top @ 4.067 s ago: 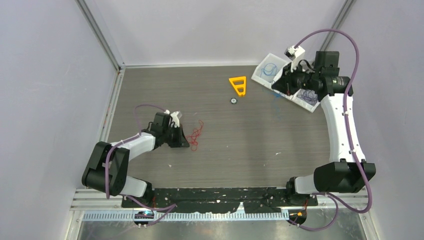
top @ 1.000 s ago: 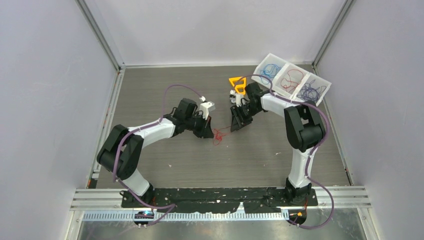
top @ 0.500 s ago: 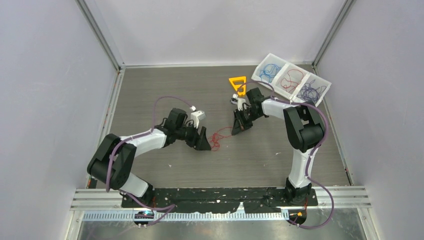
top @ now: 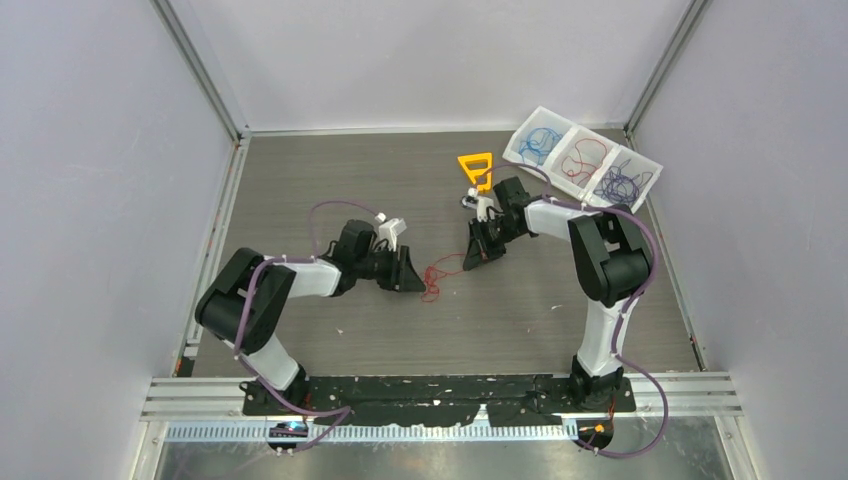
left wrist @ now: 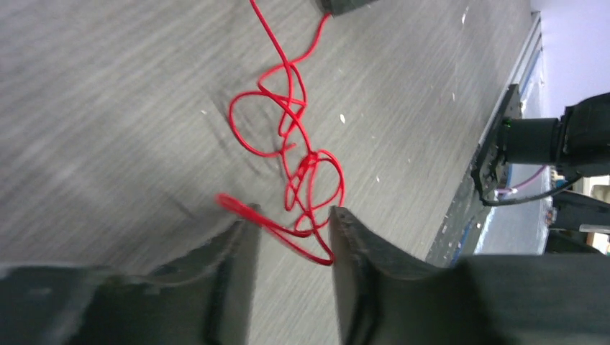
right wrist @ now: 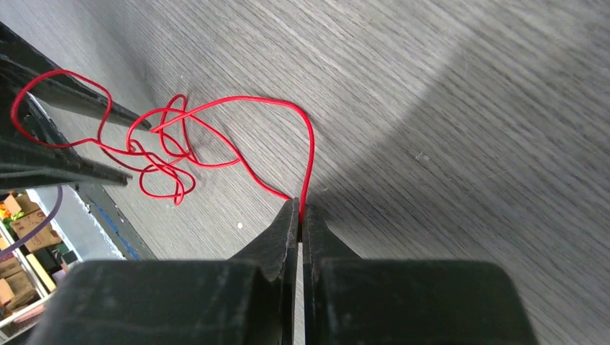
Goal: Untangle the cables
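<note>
One red cable (top: 432,279) lies in loose tangled loops on the grey table between my two grippers. My left gripper (top: 411,279) sits low at the clump's left side. In the left wrist view its jaws stand open (left wrist: 291,215), and a loop of the red cable (left wrist: 291,154) crosses the gap between the fingertips. My right gripper (top: 470,260) is shut on one end of the red cable (right wrist: 173,144). The strand runs out of the closed tips (right wrist: 299,205) and arcs over to the clump. More cables in blue, red and dark purple lie in the tray.
A white three-compartment tray (top: 600,134) stands at the back right, one cable colour per compartment. An orange plastic triangle (top: 476,168) lies just behind the right arm. The left gripper's dark fingers (right wrist: 57,169) show at the left edge of the right wrist view.
The left gripper has opened, letting go of the red cable, and has moved to the right, toward the middle. The right gripper has come down from the tray to the table and closed on the cable's end.
</note>
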### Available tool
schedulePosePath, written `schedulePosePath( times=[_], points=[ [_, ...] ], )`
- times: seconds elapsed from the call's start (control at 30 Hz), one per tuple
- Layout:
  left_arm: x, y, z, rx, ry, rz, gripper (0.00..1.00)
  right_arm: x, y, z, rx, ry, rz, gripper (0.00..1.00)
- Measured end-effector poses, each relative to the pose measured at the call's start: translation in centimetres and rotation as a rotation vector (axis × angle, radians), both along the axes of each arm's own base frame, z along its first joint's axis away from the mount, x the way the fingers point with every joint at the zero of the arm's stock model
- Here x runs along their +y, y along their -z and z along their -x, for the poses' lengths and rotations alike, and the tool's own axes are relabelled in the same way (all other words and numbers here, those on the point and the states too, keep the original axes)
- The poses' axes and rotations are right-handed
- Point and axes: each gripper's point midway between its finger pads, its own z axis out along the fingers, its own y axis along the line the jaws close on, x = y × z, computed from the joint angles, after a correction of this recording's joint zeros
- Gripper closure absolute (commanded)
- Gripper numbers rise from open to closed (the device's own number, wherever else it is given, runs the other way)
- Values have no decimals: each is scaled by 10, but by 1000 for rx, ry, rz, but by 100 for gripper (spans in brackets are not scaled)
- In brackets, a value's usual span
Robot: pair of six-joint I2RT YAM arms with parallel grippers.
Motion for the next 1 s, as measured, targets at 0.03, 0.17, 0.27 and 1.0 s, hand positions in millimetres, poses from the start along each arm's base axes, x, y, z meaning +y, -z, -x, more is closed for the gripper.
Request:
schedulePosePath(
  times=[0.03,0.17,0.27,1.0],
  points=[
    [0,0,-3,11,-20,5,81,0,0,0,-3,1,2,95],
    [1,-6,-16,12,-67,20,100,-8,0,-1,-18,14,23,95],
    [10,-12,-23,1,-104,24,100,-25,-4,-4,-33,48,50,94],
    [114,-29,-34,-81,-302,-99,100,-189,-81,-44,-307,339,208,95]
  ],
)
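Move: The red cable's small tangle has its middle about 3 cm to the right of the left hand, 2 cm ahead and 2 cm below, with one loop already between the open fingers. From the right hand, still pinching the other end, the tangle is some 7 cm left and 3 cm back. The silver knob stands about 15 cm straight ahead of the right hand, the yellow triangle 23 cm ahead and 2 cm right. Shut the left gripper on the red loop while easing forward, then draw it left about 11 cm, lifting slightly and turning counter-clockwise. Keep the right gripper pinched on its strand and pull right some 19 cm, away from the left hand, rising about 8 cm and going a little forward as it turns clockwise. ##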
